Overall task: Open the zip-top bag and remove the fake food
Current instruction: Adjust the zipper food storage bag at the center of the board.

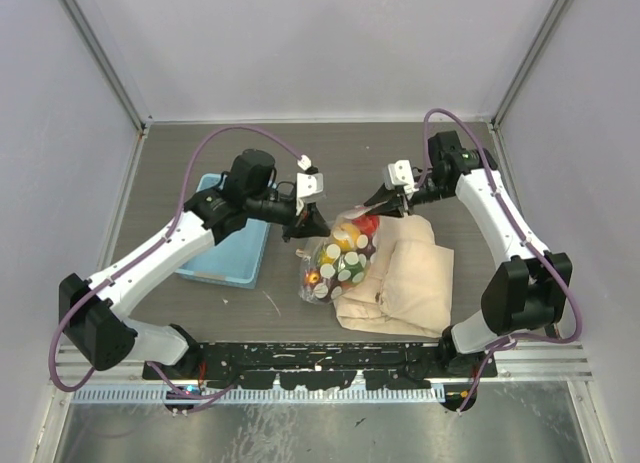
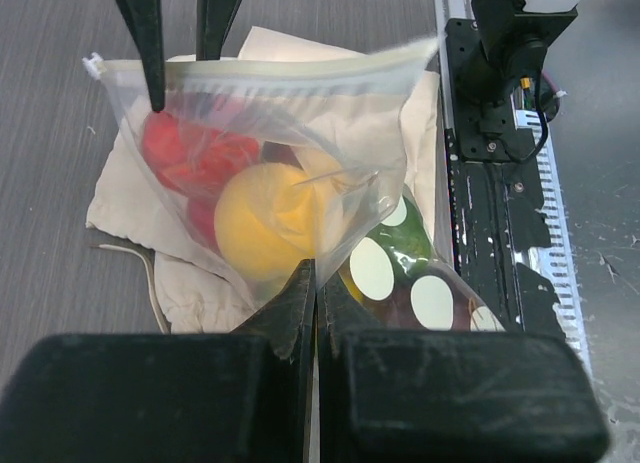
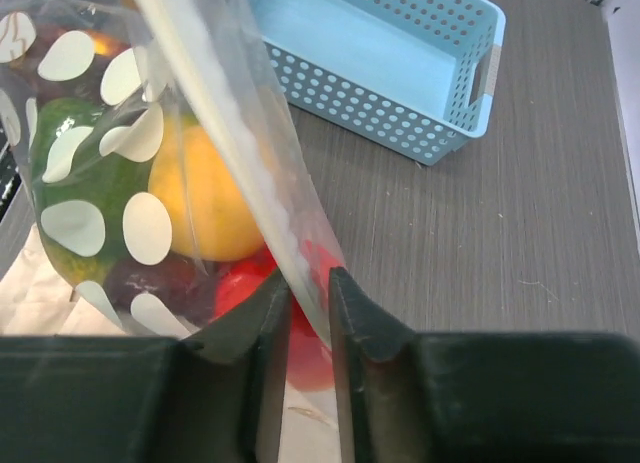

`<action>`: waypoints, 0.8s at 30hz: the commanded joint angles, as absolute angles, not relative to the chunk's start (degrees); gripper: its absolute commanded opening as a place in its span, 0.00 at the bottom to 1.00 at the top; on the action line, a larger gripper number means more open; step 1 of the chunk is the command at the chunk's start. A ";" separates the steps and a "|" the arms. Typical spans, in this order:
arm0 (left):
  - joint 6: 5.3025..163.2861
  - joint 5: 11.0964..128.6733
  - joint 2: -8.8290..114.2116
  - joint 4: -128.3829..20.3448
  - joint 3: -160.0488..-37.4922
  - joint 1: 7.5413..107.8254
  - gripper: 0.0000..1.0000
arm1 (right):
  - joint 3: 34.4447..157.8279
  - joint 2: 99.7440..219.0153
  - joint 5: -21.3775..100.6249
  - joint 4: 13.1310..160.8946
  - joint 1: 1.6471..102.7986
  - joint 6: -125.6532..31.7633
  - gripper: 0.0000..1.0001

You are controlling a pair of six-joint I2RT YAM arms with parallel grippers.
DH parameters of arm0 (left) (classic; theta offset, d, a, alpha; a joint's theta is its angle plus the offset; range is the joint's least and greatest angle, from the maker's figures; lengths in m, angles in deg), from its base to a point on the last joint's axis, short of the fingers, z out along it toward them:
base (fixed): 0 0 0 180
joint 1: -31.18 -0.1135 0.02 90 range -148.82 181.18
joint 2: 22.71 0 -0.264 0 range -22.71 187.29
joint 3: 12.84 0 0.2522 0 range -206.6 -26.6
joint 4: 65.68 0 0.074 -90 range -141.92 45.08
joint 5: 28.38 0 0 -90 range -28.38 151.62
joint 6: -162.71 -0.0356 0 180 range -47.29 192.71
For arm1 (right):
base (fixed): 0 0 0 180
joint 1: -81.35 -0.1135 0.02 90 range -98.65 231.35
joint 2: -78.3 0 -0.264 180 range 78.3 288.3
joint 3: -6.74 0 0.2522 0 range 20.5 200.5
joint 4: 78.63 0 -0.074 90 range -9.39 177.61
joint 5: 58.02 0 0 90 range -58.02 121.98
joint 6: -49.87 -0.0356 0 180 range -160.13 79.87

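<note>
The zip-top bag, clear with white oval spots, is held up between both grippers at mid-table, partly over a beige cloth bag. Inside it the fake food shows: a yellow fruit, red pieces and a green piece. My left gripper is shut on the near lip of the bag's mouth. My right gripper straddles the far lip. Its jaws stand a narrow gap apart with the zip strip running between them. Its fingers show at the top of the left wrist view.
A beige cloth drawstring bag lies under and right of the zip-top bag. A light blue perforated basket with nothing in it sits on the left. The black mounting rail runs along the near edge. Walls enclose three sides.
</note>
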State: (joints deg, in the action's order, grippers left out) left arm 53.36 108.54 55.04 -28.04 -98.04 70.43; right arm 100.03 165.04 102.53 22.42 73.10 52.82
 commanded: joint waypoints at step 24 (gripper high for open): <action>90.01 83.97 25.52 -65.09 -67.88 69.92 0.98 | 101.23 147.18 79.39 28.51 72.42 9.29 0.01</action>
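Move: A stretch of the bag's zip strip already lies between the right hand's half-closed fingers; from the left hand, which still pinches the bag, that spot is about 10 cm right, 6 cm ahead and 2 cm lower. The food-filled body hangs roughly 5 cm back, 3 cm right and 8 cm below the left hand. From that hand, the cloth pouch is some 16 cm right, 10 cm back and 22 cm down, and the blue basket 23 cm left, level fore-and-aft, 21 cm down. Staying almost in place at first, the right hand shuts its fingers on the zip strip, then carries the bag up about 7 cm while drawing back and right some 4 cm each, the wrist turning clockwise. Meanwhile the left hand, once that grip is shut, opens wide, lets go of the bag and withdraws about 6 cm left towards the basket, swinging some 30 degrees counter-clockwise. ##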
